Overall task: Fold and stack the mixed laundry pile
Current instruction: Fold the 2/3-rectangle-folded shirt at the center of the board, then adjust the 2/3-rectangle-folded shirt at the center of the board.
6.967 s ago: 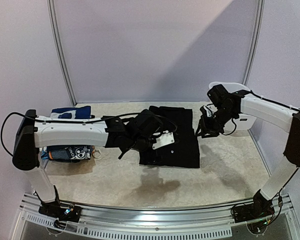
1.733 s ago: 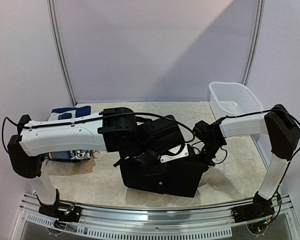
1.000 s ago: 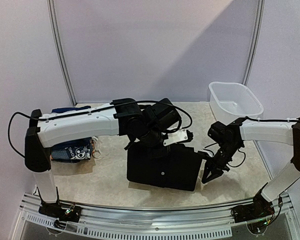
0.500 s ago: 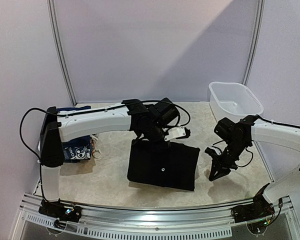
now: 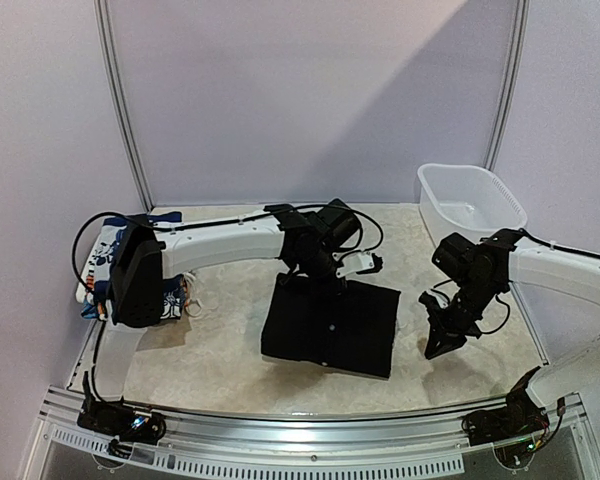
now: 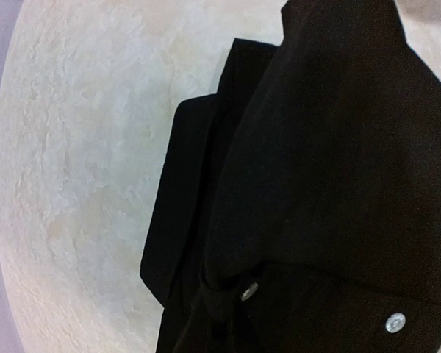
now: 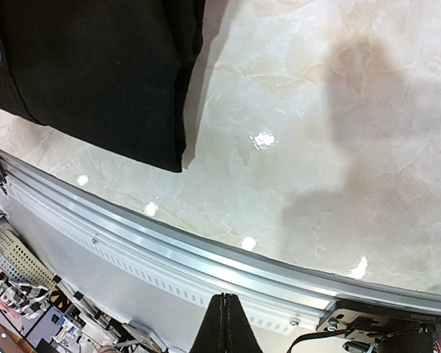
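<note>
A large black garment [image 5: 330, 325] lies folded in a rough rectangle at the table's middle. My left gripper [image 5: 320, 278] sits at its far edge, shut on the black cloth. In the left wrist view the black garment [image 6: 331, 184] fills the right of the frame, its folds bunch toward the bottom centre, and my fingers are lost in the dark cloth. A blue cartoon-print garment [image 5: 100, 265] lies at the far left, mostly hidden by my left arm. My right gripper [image 5: 442, 345] hangs just right of the black garment, shut on nothing. In the right wrist view my right gripper [image 7: 224, 323] points toward the front rail.
A white plastic tub [image 5: 470, 200] stands at the back right. The metal front rail [image 7: 206, 257] runs along the table's near edge. A curved grey back wall [image 5: 310, 100] closes the far side. The left arm's elbow [image 5: 140, 280] stands over the left-hand clothes.
The left arm's elbow swung right while its gripper stayed at the garment's far edge. The garment settled flatter. The right gripper moved toward the front rail, to the right of the garment, and shut.
</note>
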`<action>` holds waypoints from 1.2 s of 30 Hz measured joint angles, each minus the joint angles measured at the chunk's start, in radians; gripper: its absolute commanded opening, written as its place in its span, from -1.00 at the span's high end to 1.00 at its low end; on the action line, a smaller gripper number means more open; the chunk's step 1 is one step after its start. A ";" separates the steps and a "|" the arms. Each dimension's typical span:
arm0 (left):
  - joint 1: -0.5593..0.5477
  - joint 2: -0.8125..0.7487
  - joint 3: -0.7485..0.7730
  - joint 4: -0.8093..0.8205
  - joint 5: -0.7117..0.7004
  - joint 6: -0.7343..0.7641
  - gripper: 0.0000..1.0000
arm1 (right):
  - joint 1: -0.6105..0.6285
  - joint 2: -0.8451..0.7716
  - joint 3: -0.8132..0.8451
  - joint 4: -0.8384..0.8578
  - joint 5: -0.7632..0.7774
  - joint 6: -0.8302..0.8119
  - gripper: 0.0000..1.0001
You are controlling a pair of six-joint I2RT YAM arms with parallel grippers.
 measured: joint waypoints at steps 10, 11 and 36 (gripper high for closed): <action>0.064 0.067 0.000 0.079 -0.009 0.002 1.00 | 0.000 0.000 0.004 -0.013 0.009 0.019 1.00; 0.069 0.073 0.000 0.087 -0.009 0.002 1.00 | 0.000 0.001 0.005 -0.014 0.010 0.019 1.00; 0.097 0.103 0.029 0.251 -0.264 -0.177 -0.84 | 0.000 0.173 0.282 -0.001 0.020 -0.006 1.00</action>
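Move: The shirt's upper layer is still pinched in the left hand. The far edge it is being taken to lies about 10 cm ahead, 1 cm to the left and 8 cm below; the clothes stack is some 41 cm to the left and 5 cm ahead, and the white basket about 35 cm to the right and 20 cm ahead. From the empty right hand, that far edge is about 27 cm ahead and 23 cm left, and the shirt's right edge about 8 cm ahead and 8 cm left. The shirt's held layer is carried forward and down by the left hand, about 7 cm forward and 6 cm lower, towards the far edge. The fingers then open wide and let go, still easing forward before rising about 5 cm while the wrist turns some 20 degrees counter-clockwise. Late on, the shut right hand goes about 6 cm forward, also left and up, towards the shirt's right edge. ##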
